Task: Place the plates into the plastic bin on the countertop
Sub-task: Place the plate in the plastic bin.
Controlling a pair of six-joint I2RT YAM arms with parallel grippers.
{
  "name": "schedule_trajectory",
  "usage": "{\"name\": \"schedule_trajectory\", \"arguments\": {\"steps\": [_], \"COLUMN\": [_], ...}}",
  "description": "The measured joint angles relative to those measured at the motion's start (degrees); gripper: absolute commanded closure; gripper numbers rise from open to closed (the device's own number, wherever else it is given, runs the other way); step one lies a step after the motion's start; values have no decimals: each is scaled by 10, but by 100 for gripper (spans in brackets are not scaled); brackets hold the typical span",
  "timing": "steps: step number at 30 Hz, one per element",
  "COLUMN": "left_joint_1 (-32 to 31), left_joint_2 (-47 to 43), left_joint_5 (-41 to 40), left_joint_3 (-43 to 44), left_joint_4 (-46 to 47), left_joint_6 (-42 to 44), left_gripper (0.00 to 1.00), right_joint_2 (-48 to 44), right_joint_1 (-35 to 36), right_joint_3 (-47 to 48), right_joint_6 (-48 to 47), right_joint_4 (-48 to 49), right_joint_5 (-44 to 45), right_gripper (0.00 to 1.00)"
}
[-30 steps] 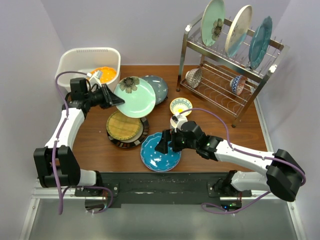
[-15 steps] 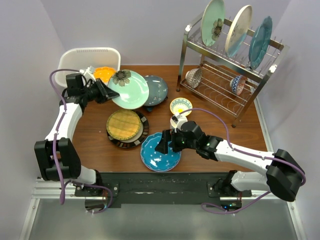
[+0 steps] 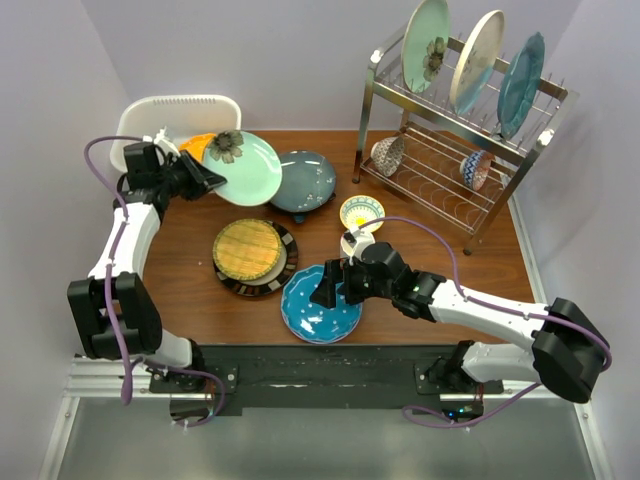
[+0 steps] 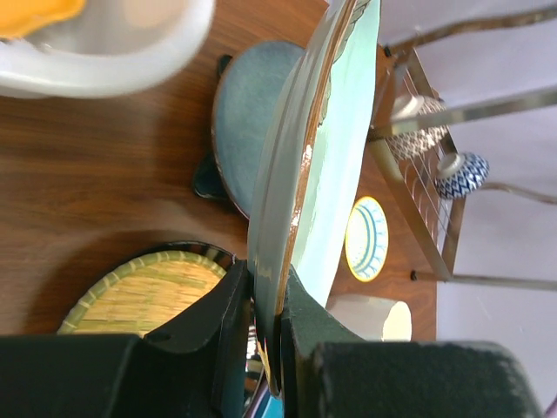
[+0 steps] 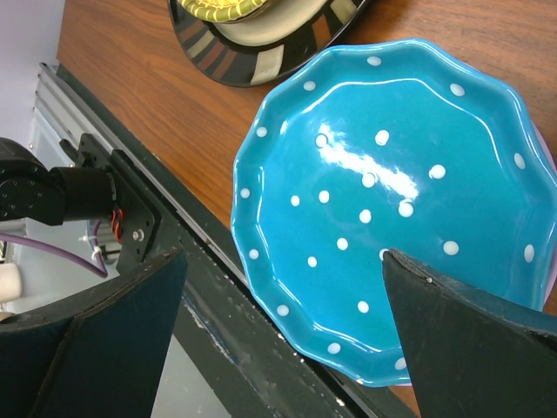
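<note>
My left gripper [image 3: 207, 178] [image 4: 265, 306] is shut on the rim of a pale green floral plate [image 3: 244, 167] [image 4: 324, 148]. It holds the plate tilted on edge in the air, beside the white plastic bin [image 3: 150, 112] [image 4: 113, 65]. An orange plate [image 3: 196, 146] [image 4: 30, 12] lies in the bin. On the countertop [image 3: 180, 270] rest a grey-blue plate [image 3: 305, 180] [image 4: 248, 109], a black-rimmed plate with a woven yellow centre [image 3: 250, 255] [image 4: 144, 292] [image 5: 261, 30] and a blue dotted plate [image 3: 318, 305] [image 5: 392, 200]. My right gripper [image 3: 335, 285] [image 5: 283, 257] hangs open over the blue plate.
A steel wire rack [image 3: 440, 165] at the back right holds three upright plates on top and two patterned bowls below. A small yellow-rimmed bowl [image 3: 361, 212] [image 4: 367, 239] and a white mug [image 3: 352, 243] [image 4: 372, 318] stand mid-table. The table's black front rail [image 5: 218, 287] runs past the blue plate.
The left arm has carried the green plate left and back toward the bin, uncovering the grey-blue plate. The right arm has not moved.
</note>
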Motion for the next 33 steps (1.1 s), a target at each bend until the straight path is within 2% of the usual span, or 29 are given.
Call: {"name": "schedule_trajectory", "arguments": {"steps": [8, 24, 33], "left_joint_1": [18, 32, 33], "left_joint_2": [33, 145, 174], "left_joint_5": [-44, -64, -87], "left_joint_3": [47, 143, 208], "left_joint_4": [7, 50, 53], "left_joint_6": [-20, -109, -120], "left_gripper": [100, 100, 100], "right_joint_2": [3, 8, 8], "right_joint_1": [0, 0, 0], "right_joint_3": [0, 0, 0], "right_joint_6": [0, 0, -7], "right_joint_4": [0, -1, -5], "right_joint_5": [0, 0, 1], "right_gripper": [1, 1, 1]}}
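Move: The left hand already holds the green flowered plate. The middle of the plastic bin is about 13 cm ahead, 15 cm to its left and 16 cm below; the orange plate inside is some 12 cm ahead, 9 cm left and 18 cm below. The grey-blue dish stands about 4 cm ahead, 19 cm right; the pie plate 18 cm back, 4 cm right, each nearly 20 cm lower. From the idle right hand the bin is some 38 cm ahead, 40 cm left. Left hand carries the pinched plate forward 11 cm and left 6 towards the bin, rising, turning 15 degrees counter-clockwise. ##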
